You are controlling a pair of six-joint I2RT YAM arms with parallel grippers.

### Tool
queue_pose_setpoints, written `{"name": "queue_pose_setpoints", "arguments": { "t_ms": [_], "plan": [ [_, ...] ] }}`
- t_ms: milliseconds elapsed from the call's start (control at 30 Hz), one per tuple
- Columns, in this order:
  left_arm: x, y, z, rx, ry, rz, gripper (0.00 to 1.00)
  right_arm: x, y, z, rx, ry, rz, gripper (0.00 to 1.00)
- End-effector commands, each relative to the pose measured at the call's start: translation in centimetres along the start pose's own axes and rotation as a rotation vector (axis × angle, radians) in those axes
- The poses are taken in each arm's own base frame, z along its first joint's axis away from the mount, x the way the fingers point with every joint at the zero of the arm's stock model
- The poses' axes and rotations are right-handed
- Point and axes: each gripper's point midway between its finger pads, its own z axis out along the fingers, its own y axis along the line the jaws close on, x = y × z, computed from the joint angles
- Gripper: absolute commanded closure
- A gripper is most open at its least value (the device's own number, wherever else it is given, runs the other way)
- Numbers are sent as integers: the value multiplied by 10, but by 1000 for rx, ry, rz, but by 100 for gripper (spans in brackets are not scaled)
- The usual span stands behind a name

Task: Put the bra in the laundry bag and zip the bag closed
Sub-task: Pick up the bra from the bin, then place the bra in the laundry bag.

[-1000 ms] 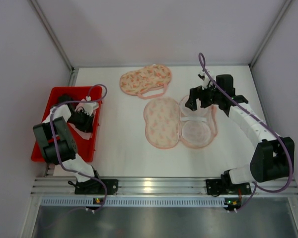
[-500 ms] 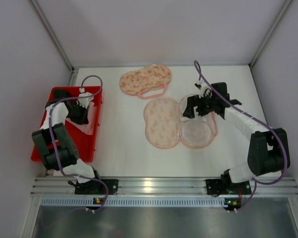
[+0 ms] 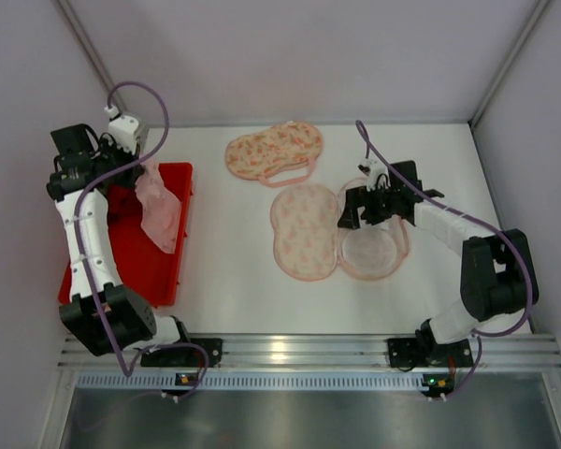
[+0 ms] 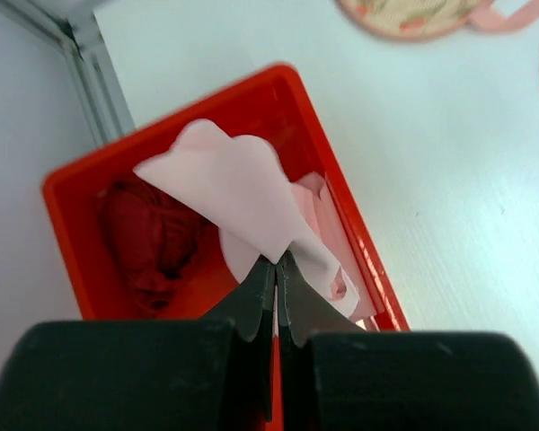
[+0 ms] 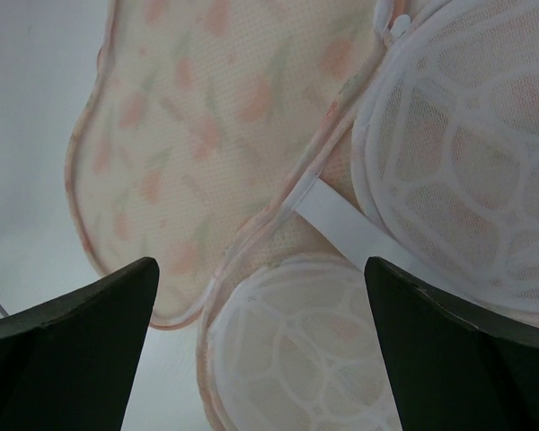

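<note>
The pale pink bra [image 3: 160, 211] hangs from my left gripper [image 3: 142, 168], which is shut on its top fold above the red bin [image 3: 173, 273]. The left wrist view shows the jaws [image 4: 276, 266] pinched together on the bra [image 4: 238, 189] over the bin [image 4: 278, 79]. The laundry bag lies unzipped mid-table: floral lid [image 3: 304, 232] flipped left, white mesh cup half [image 3: 374, 245] on the right. My right gripper [image 3: 357, 208] hovers open over the bag's hinge. From the right wrist, its wide-apart fingers [image 5: 259, 269] frame the lid [image 5: 207, 108] and mesh cup [image 5: 314, 350].
A second floral bag [image 3: 274, 150], closed, lies at the back of the table. A dark red garment [image 4: 153, 238] sits in the bin's left part. Enclosure walls stand close on both sides and at the back.
My left gripper shut on the bra in the bin and rose toward the back left, pulling it up. The right gripper shifted slightly left and lower over the bag.
</note>
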Motion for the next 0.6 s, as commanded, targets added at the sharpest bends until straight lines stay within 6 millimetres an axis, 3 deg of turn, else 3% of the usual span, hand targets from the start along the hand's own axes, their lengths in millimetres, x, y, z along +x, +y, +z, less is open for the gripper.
{"name": "queue_pose_setpoints", "arguments": {
  "t_ms": [0, 133, 333, 367, 433, 567],
  "plan": [
    [-66, -12, -40, 14, -186, 14, 100, -21, 18, -2, -67, -79, -53, 1],
    [-112, -25, -64, 69, -309, 9, 100, -44, 34, -13, -119, -173, -107, 1],
    [-169, -64, -97, 192, -458, 69, 100, -82, 59, -38, -180, -276, -208, 1],
    [-183, -79, -107, 225, -495, 103, 100, -88, 62, -42, -186, -294, -230, 1],
    [-196, -93, -112, 258, -520, 127, 100, -105, 72, -57, -197, -356, -275, 1],
    [-223, -146, -125, 388, -576, 172, 100, -136, 87, -86, -177, -468, -401, 0]
  ]
}}
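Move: The left hand already holds the pink bra above the bin; the open laundry bag's middle lies about 40 cm to its right, some 7 cm back and 25 cm below. The red bra in the bin is roughly level with this hand, about 7 cm to its left and 23 cm below, while the folded floral bag is some 27 cm right and 10 cm farther out. From the right hand, the open bag's middle is about 4 cm back, 1 cm left and 7 cm below. The left hand keeps the pink bra pinched in its shut fingers and lifts fast, some 20 cm in all, first almost straight up and then also sweeping about 15 cm right past the bin's right rim on the open bag's side, the fingers tipping up and turning clockwise by 20-odd degrees each. Meanwhile the right hand, empty and still wide open, rises about 10 cm away from the open laundry bag with a small drift left, its fingers tipping up too. ##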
